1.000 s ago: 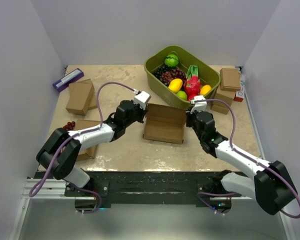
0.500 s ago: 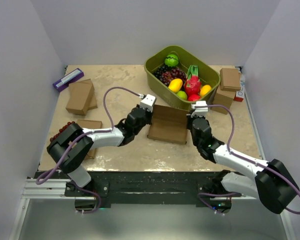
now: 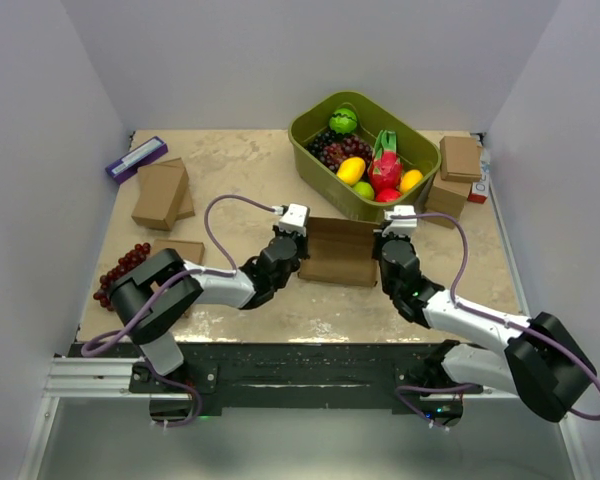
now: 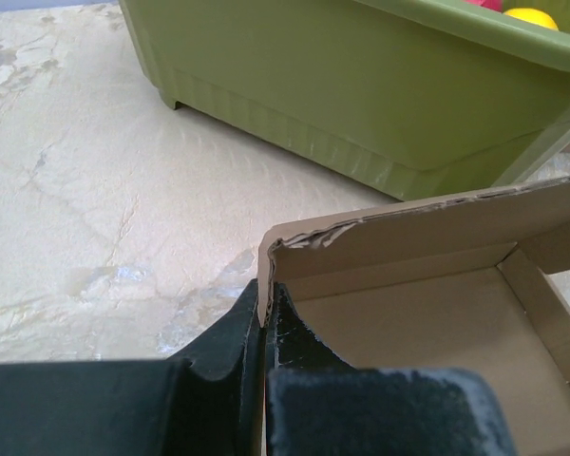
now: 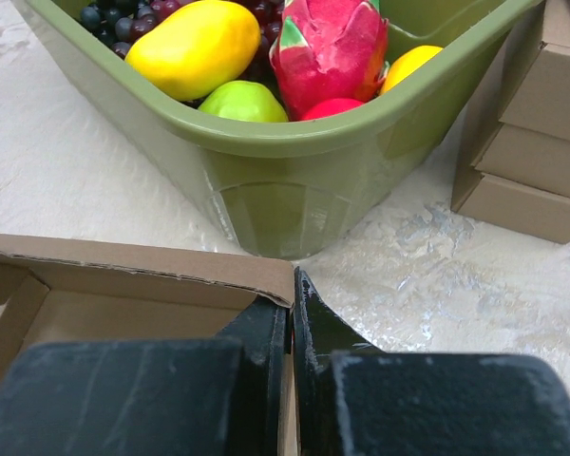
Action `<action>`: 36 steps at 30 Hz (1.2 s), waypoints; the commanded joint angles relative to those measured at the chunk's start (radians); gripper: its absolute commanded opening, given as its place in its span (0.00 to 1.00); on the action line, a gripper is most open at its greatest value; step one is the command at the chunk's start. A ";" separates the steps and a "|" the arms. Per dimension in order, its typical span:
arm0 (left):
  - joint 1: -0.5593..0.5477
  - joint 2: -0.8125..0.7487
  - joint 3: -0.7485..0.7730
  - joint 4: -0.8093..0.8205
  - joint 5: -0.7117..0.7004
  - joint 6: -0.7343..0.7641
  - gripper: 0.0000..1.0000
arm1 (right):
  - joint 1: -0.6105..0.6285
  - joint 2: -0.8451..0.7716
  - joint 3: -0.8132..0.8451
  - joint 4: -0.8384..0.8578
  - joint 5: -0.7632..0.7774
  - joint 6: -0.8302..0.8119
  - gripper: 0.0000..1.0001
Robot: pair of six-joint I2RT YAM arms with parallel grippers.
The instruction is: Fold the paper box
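Note:
The paper box (image 3: 338,252) is a brown cardboard tray in the middle of the table, its back wall raised just in front of the olive tub. My left gripper (image 3: 300,246) is shut on the box's left side wall. In the left wrist view the fingers (image 4: 264,299) pinch that thin wall, with the open tray (image 4: 437,323) to their right. My right gripper (image 3: 380,250) is shut on the right side wall. The right wrist view shows the wall's edge clamped between the fingers (image 5: 292,304), and the tray inside (image 5: 123,318) lies to their left.
An olive-green tub (image 3: 365,150) of fruit stands right behind the box. Small brown boxes sit at the left (image 3: 161,193) and stacked at the right (image 3: 460,158) (image 5: 541,123). Grapes (image 3: 120,268) lie near the left edge, and a purple item (image 3: 136,158) at the back left.
Both grippers have stayed nearly in place, keeping their grips. The box's back wall now stands more upright, and the left arm has swung in toward the middle.

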 commanded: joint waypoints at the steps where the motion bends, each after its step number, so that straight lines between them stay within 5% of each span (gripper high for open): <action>1: -0.086 0.047 0.025 0.039 0.137 -0.116 0.00 | 0.047 0.026 0.003 0.070 -0.088 0.046 0.00; 14: -0.121 0.084 -0.083 0.051 0.100 -0.162 0.00 | 0.055 -0.005 0.010 0.016 -0.077 0.076 0.00; 20: -0.169 0.078 -0.094 0.002 -0.060 -0.093 0.00 | 0.055 -0.074 0.061 -0.175 -0.118 0.128 0.28; 22: -0.181 0.085 -0.094 -0.002 -0.115 -0.061 0.00 | 0.055 -0.114 0.085 -0.273 -0.146 0.162 0.51; 25: -0.202 0.108 -0.090 -0.005 -0.168 -0.028 0.00 | 0.056 -0.184 0.113 -0.417 -0.198 0.223 0.71; 29: -0.213 0.119 -0.092 -0.024 -0.207 -0.021 0.00 | 0.056 -0.308 0.125 -0.573 -0.264 0.262 0.79; 36: -0.221 0.122 -0.110 -0.018 -0.253 0.039 0.00 | 0.055 -0.497 0.179 -0.771 -0.336 0.299 0.74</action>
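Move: Each hand still pinches a top corner of the raised lid panel. From the left hand, the middle of the box's open near edge is about 11 cm back, 9 cm right and 10 cm below; from the right hand it lies about 11 cm back, 9 cm left and 11 cm below. The green basket's middle is some 22 cm ahead and 3 cm left of the right hand, 5 cm lower; the brown box stack about 12 cm ahead, 18 cm right, 8 cm lower. Down first, then mainly back, the left hand keeps its pinch on the lid's left corner and draws it about 5 cm back and 3 cm lower, towards the box's near edge. The right hand first holds its corner nearly still, then opens wide and backs off some 7 cm, rising a little and drifting left, its fingers tipping down and turning counter-clockwise. ##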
